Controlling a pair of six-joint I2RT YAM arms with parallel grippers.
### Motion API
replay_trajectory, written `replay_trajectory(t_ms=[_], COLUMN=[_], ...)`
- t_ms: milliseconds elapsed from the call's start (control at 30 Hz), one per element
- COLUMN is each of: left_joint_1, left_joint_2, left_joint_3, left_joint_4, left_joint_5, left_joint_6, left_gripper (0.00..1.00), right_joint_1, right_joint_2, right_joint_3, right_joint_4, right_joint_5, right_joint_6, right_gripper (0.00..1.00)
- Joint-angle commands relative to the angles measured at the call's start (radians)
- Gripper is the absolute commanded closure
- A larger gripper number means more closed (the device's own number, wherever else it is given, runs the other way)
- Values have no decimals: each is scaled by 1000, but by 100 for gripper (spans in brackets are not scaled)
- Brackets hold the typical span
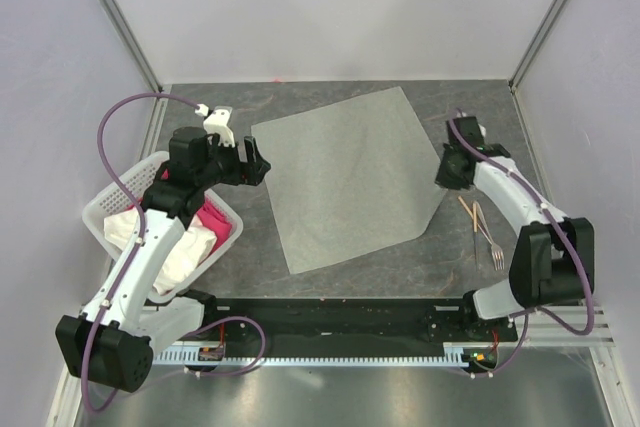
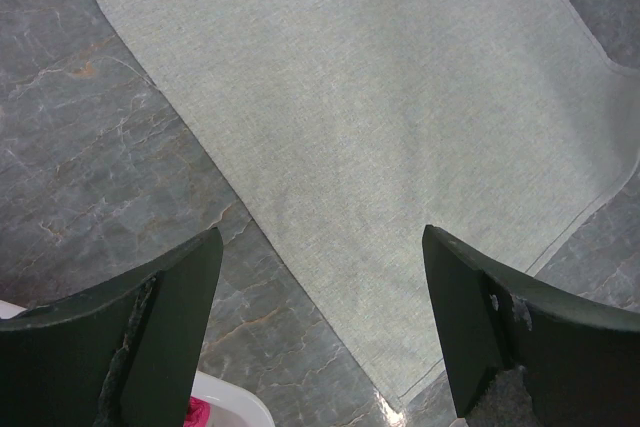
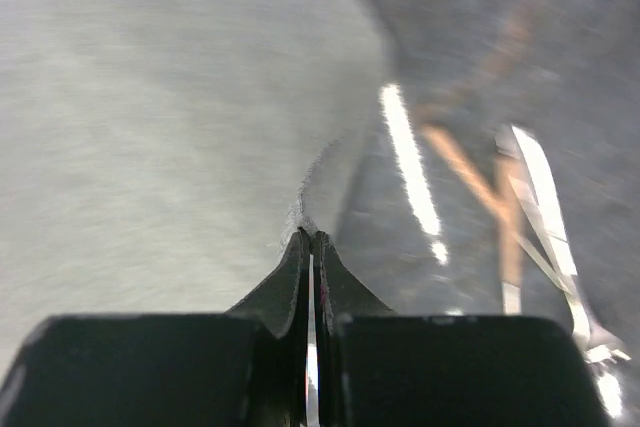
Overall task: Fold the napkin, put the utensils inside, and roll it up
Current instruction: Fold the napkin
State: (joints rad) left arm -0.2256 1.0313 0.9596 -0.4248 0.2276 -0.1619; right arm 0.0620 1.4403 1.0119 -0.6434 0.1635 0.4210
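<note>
The grey-green napkin (image 1: 345, 177) lies spread flat on the dark marbled table, turned like a diamond. My right gripper (image 1: 446, 179) is at its right corner and shut on the napkin's edge (image 3: 305, 197), which rises in a small peak into the closed tips (image 3: 311, 235). My left gripper (image 1: 255, 163) hovers open over the napkin's left edge (image 2: 380, 117), with table and cloth showing between its wide-set fingers (image 2: 322, 237). The utensils (image 1: 478, 219), thin wooden sticks with a metal fork (image 1: 497, 250) beside them, lie right of the napkin; they are blurred in the right wrist view (image 3: 500, 207).
A white basket (image 1: 110, 197) stands at the left under my left arm, holding a pink cloth (image 1: 212, 219) and a white cloth (image 1: 185, 247); its corner (image 2: 225, 407) shows below the left fingers. Walls close the table at the back and sides.
</note>
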Motion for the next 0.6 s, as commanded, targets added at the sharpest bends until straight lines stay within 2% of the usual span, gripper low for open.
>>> replay_trajectory(t_ms=[0, 133, 333, 467, 567], left_joint_1=[3, 3, 3, 3, 3], left_joint_2=[-17, -5, -2, -5, -7], left_joint_3=[-5, -7, -12, -13, -15], left_joint_4=[15, 14, 15, 15, 15], left_joint_5=[-1, -14, -54, -70, -85], left_joint_6=[15, -5, -21, -21, -18], left_gripper=[12, 11, 11, 11, 11], right_joint_1=[169, 330, 499, 555, 575], right_joint_2=[127, 285, 555, 730, 807], right_joint_3=[141, 270, 540, 749, 836], right_joint_4=[54, 100, 166, 212, 267], right_joint_5=[-2, -25, -85, -139, -162], right_joint_6=[108, 153, 211, 248, 300], right_gripper=[100, 100, 100, 100, 100])
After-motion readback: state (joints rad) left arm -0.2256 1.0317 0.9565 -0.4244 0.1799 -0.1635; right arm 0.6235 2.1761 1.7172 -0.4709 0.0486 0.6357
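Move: The right hand holds the napkin's pinched near-right corner about 8 cm above the table. The napkin's far-left corner, where this seems headed, lies roughly 28 cm ahead and 48 cm left of it. The far-right corner is some 34 cm ahead and 6 cm left, the near-left one about 9 cm back and 41 cm left, and the utensils 8 cm back and 10 cm right, on the table. From the idle left hand, the far-left corner is about 24 cm ahead, 5 cm left and 22 cm below. Leftward in one fast sweep of some 32 cm, and about 11 cm forward, the right hand carries the still-pinched corner over the napkin towards its far-left corner. It rises slightly at first, then sinks to end a little lower than it began, turning counter-clockwise by roughly 25 degrees with the fingers kept shut. ##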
